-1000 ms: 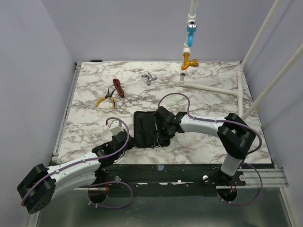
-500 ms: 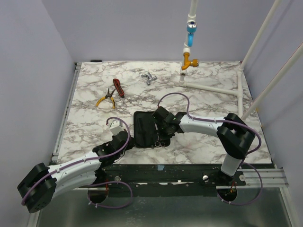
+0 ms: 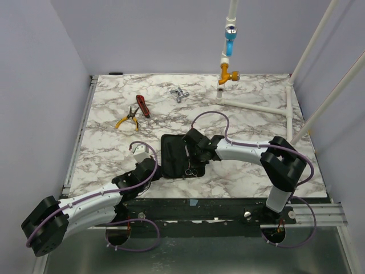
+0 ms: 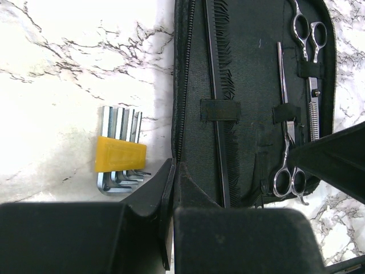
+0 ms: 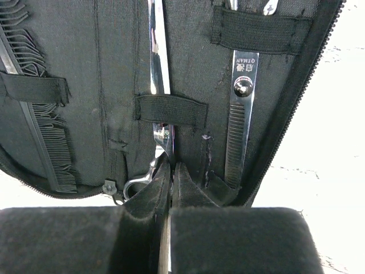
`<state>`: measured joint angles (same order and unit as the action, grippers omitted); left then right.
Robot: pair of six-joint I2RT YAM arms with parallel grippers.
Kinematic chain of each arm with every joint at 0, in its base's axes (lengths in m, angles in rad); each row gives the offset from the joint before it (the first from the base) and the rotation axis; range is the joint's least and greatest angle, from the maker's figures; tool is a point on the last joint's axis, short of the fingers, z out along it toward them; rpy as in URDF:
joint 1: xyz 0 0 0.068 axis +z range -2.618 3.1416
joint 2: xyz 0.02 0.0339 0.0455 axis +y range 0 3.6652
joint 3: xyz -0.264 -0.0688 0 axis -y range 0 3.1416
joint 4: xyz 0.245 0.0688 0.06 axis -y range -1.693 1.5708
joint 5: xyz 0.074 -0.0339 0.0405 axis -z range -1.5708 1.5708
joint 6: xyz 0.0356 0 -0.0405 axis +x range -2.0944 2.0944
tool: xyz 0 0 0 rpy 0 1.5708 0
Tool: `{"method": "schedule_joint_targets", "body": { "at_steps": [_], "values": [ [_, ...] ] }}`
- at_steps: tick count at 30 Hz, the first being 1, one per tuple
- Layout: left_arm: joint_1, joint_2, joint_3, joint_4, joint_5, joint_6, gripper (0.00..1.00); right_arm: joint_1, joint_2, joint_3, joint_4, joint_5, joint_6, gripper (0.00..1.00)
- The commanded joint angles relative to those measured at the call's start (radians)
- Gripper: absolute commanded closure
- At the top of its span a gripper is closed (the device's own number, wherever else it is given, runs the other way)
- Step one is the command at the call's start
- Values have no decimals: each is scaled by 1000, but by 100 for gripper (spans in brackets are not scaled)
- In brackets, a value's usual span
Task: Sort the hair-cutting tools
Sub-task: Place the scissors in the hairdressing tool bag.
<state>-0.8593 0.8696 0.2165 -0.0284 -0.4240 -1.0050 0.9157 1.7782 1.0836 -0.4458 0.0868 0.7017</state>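
Observation:
An open black case (image 3: 173,154) lies at the table's near middle. A black comb (image 4: 215,97) is strapped along its left half. Silver scissors (image 4: 284,131) sit under a strap in the middle, and thinning scissors (image 4: 311,74) lie beside them. My right gripper (image 5: 171,168) is shut, its fingertips pinching the middle scissors (image 5: 158,63) just below the pivot; one finger loop (image 5: 134,184) peeks out at its left. From above, the right gripper (image 3: 191,150) hangs over the case. My left gripper (image 4: 174,171) is shut on the case's left zipper edge (image 4: 181,114).
A hex-key set in a yellow holder (image 4: 118,153) lies just left of the case. Yellow-handled pliers (image 3: 128,119) and a red-handled tool (image 3: 142,106) lie at the far left, a small metal fitting (image 3: 179,94) behind them. White pipes (image 3: 256,107) and an orange valve (image 3: 229,73) stand at the far right.
My right gripper's jaws have closed onto the middle scissors and shifted slightly toward the far side, so the scissors' loops now show from above. The left arm has not moved.

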Motion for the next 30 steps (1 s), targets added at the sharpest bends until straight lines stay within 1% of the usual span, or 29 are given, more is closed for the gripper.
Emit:
{"method": "schedule_joint_targets", "body": {
  "at_steps": [1,5,12,17,23,25,28,30],
  "values": [
    [-1,6,-17,23,59,17,100,-20,71,-13,103,86,38,99],
    [-1,8,-26,51,71,17,100,-31,75,-25,131,88,58,99],
    [-1,4,-34,49,74,14,100,-47,102,-33,160,100,84,100],
    [-1,-12,-30,30,52,11,100,-46,74,-43,133,100,62,100],
    [-1,-18,-20,-9,26,9,100,-47,27,-59,73,171,36,99],
    [-1,-17,-13,-15,22,9,100,-47,21,-60,69,155,29,93],
    [-2,-13,-3,-32,20,9,100,-47,-11,-79,94,112,25,77],
    [-1,-15,1,-40,19,9,100,-46,-39,-84,100,81,20,71]
  ]
}}
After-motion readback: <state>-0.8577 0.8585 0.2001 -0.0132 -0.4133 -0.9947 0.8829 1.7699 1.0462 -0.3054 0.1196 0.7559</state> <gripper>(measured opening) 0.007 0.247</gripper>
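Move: The right hand already pinches the scissors by the shanks, just behind their elastic strap; that strap lies about 3 cm straight ahead of the fingertips and roughly 1 cm lower. The thinning scissors' middle is some 3 cm to the right and 6 cm ahead, the comb's about 6 cm to the left and 4 cm ahead, both also just below. From the left hand, shut at the bag's left edge, the strap is about 11 cm right, 5 cm ahead and 2 cm lower. The right hand pushes the pinched scissors about 3 cm forward and slightly left, almost level, sliding them farther through their elastic strap while the wrist turns a little clockwise, some 5 degrees, and then stops just short of the strap. There it waits before its fingers open about a quarter of their range around the shanks and let go with hardly any lift, while the left hand stays in place and keeps its pinch on the bag's left edge. ##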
